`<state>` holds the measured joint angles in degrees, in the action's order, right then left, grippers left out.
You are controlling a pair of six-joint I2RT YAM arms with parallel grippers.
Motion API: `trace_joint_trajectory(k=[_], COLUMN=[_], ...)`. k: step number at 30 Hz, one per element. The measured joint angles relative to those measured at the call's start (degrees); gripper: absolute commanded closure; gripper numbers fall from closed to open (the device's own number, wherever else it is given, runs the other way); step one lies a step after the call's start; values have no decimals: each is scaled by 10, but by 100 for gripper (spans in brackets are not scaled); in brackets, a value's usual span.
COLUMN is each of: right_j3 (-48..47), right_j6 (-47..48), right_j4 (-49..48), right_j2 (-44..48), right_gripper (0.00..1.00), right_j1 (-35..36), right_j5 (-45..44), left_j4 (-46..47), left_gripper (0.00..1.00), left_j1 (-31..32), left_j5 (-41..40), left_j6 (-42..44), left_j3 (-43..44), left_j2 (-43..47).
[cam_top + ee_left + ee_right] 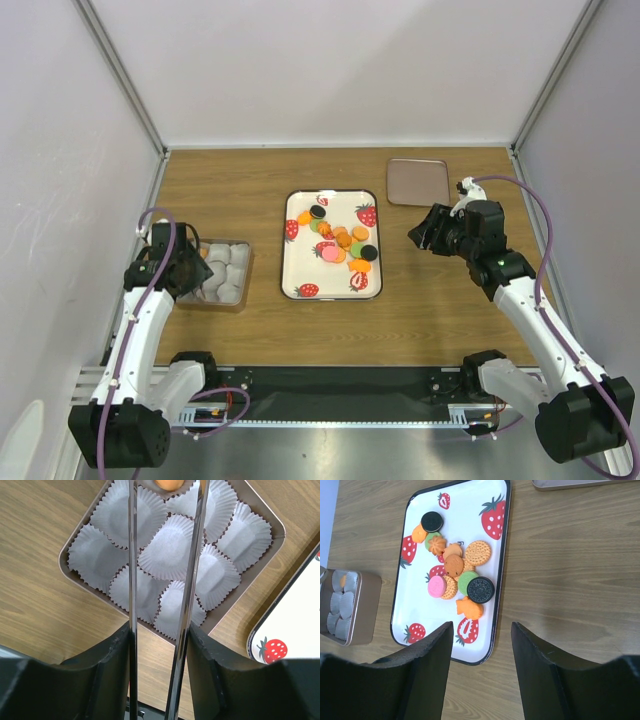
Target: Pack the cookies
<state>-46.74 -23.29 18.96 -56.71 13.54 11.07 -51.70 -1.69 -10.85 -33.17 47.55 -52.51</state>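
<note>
The cookies [343, 241] lie in a loose heap on the strawberry-print tray [300, 272]; the right wrist view shows the cookies [457, 572] as orange, pink, green and black discs. My left gripper [188, 268] hangs over the tin [243, 272] of white paper cups. In the left wrist view the left gripper [160, 630] is shut on a pair of metal tongs [133, 555], whose tips flank an orange cookie [169, 484] at the tin's far corner. My right gripper [425, 232] hovers right of the tray, and the right gripper [482, 627] stands open and empty.
A flat brown lid [418, 182] lies at the back right of the wooden table. White walls and frame posts close in both sides and the back. The tin's rim [65, 555] holds several paper cups packed tightly together.
</note>
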Motion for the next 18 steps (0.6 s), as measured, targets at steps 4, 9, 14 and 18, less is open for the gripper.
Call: trace_joint_trajectory(k=[4, 9, 14, 18], right_j3=[0, 0, 0, 0], right_j6=[0, 0, 0, 0], right_j4=[0, 0, 0, 0], right_j2=[0, -1, -7, -10], right_gripper=[44, 44, 44, 44], right_j1=[1, 3, 4, 4], right_j5=[0, 0, 0, -1], left_j4=[1, -10, -27, -30], left_gripper=[51, 51, 51, 51], left_j1=[0, 8, 126, 266], left_j5=[1, 11, -2, -20], left_j6=[2, 9, 4, -10], left_j3=[0, 21, 77, 131], left_j2=[0, 0, -3, -37])
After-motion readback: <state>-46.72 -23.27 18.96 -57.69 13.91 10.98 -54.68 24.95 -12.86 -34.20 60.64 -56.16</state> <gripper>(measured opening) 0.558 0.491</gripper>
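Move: The cookie pile on the white tray lies about 25 cm to the right of my left hand, roughly 9 cm farther out and 12 cm lower. The orange cookie already set in the box is some 8 cm ahead and 4 cm left of it; the box's middle is about 4 cm ahead, almost straight in line. From my idle right hand the pile is about 12 cm left, 6 cm ahead and 19 cm below. Still holding the metal tongs, already spread off the orange cookie, I lift my left hand clear of the box and, gathering speed, sweep it right towards the cookie tray: about 10 cm across and 6 cm up, turning some 25 degrees clockwise. My fingers keep their opening on the tongs. ##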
